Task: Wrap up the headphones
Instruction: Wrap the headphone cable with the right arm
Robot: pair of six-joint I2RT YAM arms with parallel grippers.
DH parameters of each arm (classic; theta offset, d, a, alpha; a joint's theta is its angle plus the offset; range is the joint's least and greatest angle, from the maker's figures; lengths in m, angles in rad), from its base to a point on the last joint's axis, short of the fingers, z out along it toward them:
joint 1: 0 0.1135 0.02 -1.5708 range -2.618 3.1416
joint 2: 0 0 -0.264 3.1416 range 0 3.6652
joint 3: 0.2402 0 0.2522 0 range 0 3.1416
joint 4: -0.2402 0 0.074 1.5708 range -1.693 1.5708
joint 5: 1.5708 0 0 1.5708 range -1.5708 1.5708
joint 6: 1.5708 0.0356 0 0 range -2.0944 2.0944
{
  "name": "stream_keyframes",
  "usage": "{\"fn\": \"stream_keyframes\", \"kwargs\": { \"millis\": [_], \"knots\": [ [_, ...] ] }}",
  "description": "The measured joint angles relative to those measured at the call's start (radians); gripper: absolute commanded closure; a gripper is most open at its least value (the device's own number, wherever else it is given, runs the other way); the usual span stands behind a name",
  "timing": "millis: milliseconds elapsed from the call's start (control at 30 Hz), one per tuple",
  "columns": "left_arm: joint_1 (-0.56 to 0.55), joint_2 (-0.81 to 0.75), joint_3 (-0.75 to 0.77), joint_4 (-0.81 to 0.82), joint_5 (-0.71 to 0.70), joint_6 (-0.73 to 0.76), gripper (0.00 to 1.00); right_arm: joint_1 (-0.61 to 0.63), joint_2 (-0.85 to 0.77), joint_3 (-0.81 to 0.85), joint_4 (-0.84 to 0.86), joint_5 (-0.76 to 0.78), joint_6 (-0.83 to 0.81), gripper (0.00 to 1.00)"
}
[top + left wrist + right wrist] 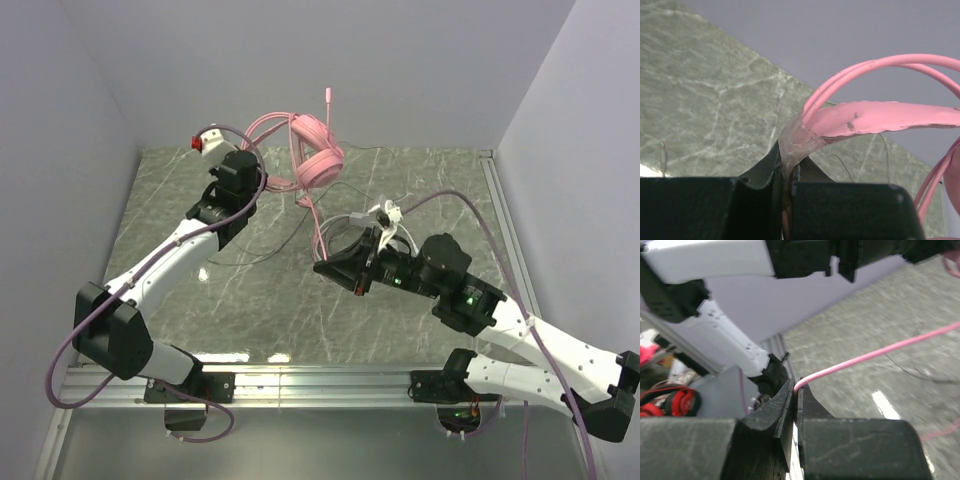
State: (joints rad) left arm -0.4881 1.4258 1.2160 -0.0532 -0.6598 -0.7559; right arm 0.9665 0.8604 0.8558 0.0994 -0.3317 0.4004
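The pink headphones point(318, 158) hang above the back of the table, and their headband point(880, 116) arcs to the right in the left wrist view. My left gripper point(262, 184) point(788, 161) is shut on the end of that headband. The thin pink cable point(318, 228) point(880, 352) runs down from the earcup to my right gripper point(327, 266) point(797, 390). The right gripper is shut on the cable, which is pinched between its fingertips, near the middle of the table. A white headset is in view.
A thin dark wire point(250, 258) lies on the marbled green table point(200, 320). Grey walls close the left, back and right sides. A metal rail point(320, 376) runs along the near edge. A red and black object point(675, 402) lies off the table.
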Motion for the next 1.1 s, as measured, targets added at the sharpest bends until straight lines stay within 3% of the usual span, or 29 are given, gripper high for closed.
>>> {"fn": "stream_keyframes", "kwargs": {
  "millis": [300,533,733,900,1100],
  "knots": [
    [-0.074,0.04,-0.032,0.232,-0.169,0.34,1.0,-0.084,0.155,0.346,-0.465,0.047,-0.11,1.0],
    [-0.082,0.042,-0.113,0.333,-0.14,0.564,1.0,-0.199,0.21,0.464,-0.693,0.02,-0.186,1.0],
    [-0.136,0.038,-0.182,0.387,-0.042,0.797,1.0,-0.221,0.284,0.582,-0.838,0.13,-0.258,1.0],
    [-0.21,0.047,-0.184,0.373,-0.048,0.993,1.0,-0.221,0.352,0.616,-0.896,0.266,-0.293,1.0],
    [-0.253,0.043,-0.197,0.328,-0.043,1.093,1.0,-0.225,0.415,0.626,-0.925,0.42,-0.315,1.0]
  ]
}}
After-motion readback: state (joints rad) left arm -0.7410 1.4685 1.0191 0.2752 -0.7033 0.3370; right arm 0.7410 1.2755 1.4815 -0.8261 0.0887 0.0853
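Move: The pink headphones hang from the left hand, already gripped by the headband, their ear cups about 10 cm to that hand's right, 4 cm ahead and near its height. From the right hand, which already pinches the cable, the cups lie roughly 29 cm ahead, 1 cm left and 4 cm lower. The white headphones lie on the table some 21 cm ahead of the right hand, 9 cm right and 33 cm below; from the left, 7 cm back, 24 cm right and 27 cm below. The pink headphones are rolled some 60 degrees, the left hand's left side rising, while that hand keeps the headband and, after a small lift, shifts right, down and a little back. The right hand keeps the cable pinched and carries it about 14 cm forward, then also right and down, closing on the ear cups as its fingers swing from pointing left towards forward. ##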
